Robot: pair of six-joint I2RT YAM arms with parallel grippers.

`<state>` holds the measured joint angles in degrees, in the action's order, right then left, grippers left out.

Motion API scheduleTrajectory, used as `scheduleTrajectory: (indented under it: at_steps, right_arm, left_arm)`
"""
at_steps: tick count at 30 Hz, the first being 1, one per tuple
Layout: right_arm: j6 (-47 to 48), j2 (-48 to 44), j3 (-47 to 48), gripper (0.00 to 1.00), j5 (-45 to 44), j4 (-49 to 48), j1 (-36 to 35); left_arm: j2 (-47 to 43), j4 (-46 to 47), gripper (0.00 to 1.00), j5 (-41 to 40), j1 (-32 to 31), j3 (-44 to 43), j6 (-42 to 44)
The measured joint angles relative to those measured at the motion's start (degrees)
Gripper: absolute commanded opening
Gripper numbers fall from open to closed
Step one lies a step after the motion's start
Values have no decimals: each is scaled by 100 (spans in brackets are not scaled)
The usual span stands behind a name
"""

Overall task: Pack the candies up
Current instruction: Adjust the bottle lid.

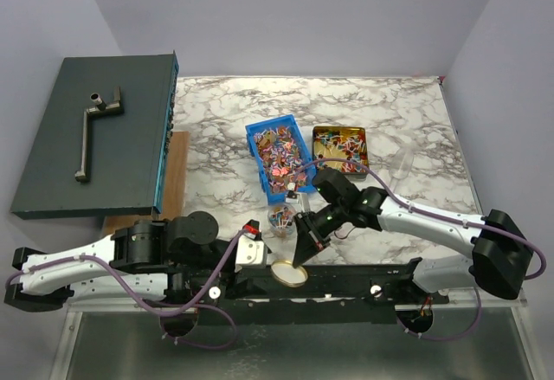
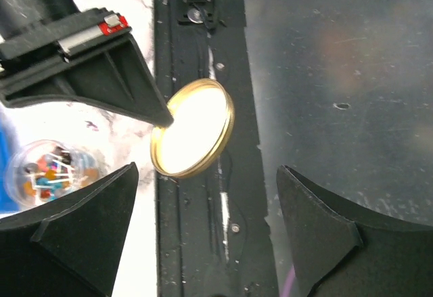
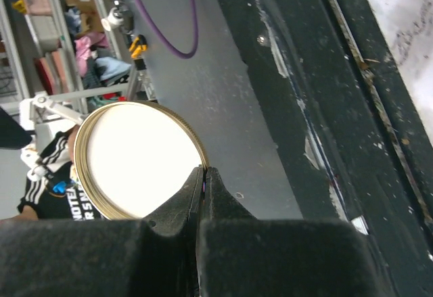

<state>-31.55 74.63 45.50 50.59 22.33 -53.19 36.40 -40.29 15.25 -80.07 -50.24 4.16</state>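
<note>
The candies point(image 1: 279, 153) fill a blue bin point(image 1: 254, 138); more lie in a gold tin point(image 1: 340, 148) and in a small clear jar point(image 1: 280, 218) point(image 2: 47, 172). My right gripper point(image 1: 305, 254) point(image 3: 203, 170) is shut on the rim of a round gold lid point(image 1: 290, 273) point(image 3: 139, 162) and holds it tilted over the black base rail. In the left wrist view the right gripper point(image 2: 162, 116) pinches that lid point(image 2: 193, 128) at its left edge. My left gripper point(image 1: 258, 257) point(image 2: 207, 172) stands open just short of the lid, with nothing between its fingers.
A dark grey case point(image 1: 95, 138) with a metal crank on top stands at the back left, on a wooden board point(image 1: 177, 172). The black rail point(image 1: 346, 280) runs along the near edge of the marble table point(image 1: 389, 112).
</note>
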Motion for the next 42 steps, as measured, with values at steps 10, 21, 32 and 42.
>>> scheduleTrajectory:
  at_steps: [10,21,32,42]
  right_arm:
    - [-726,72,-101,1,570,-1047,0]
    - [-1370,133,-219,1,898,-1897,0]
    - [-1676,188,-273,1,999,-2371,0]
    - [-1696,223,-295,1,1021,-2398,0]
  left_arm:
    - [-247,540,68,-1134,-487,208,407]
    - [-188,752,57,-1491,-813,350,535]
    - [-157,791,35,-1622,-929,380,625]
    - [-92,804,18,-1641,-931,387,664]
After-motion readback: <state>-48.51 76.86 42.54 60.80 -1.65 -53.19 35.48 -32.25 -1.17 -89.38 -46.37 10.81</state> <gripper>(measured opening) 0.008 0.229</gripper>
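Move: The lid, pinched at its rim by the right fingertips, has its middle about 7 cm to the right of the open left hand, 1 cm ahead and some 4 cm lower; from the right hand that middle is about 2 cm back, 2 cm left and at the same height. The candy jar stands 12 cm farther out than the lid's middle, 2 cm to its left and 5 cm lower; the blue candy tray is about 15 cm beyond the jar, in line with it. The right hand keeps its pinch on the lid's rim and carries the lid about 4 cm up and 3 cm to the left, towards the left fingertips, its own fingers tipping upward by some 15 degrees before it eases to a stop. The left hand goes out to meet the lid, a short way forward and to the right, rolls a little about its fingers, then nearly stays put while its wide-open fingers close most of the way, one on each side of the lid's free edge; whether they already pinch it can't be seen clearly. ##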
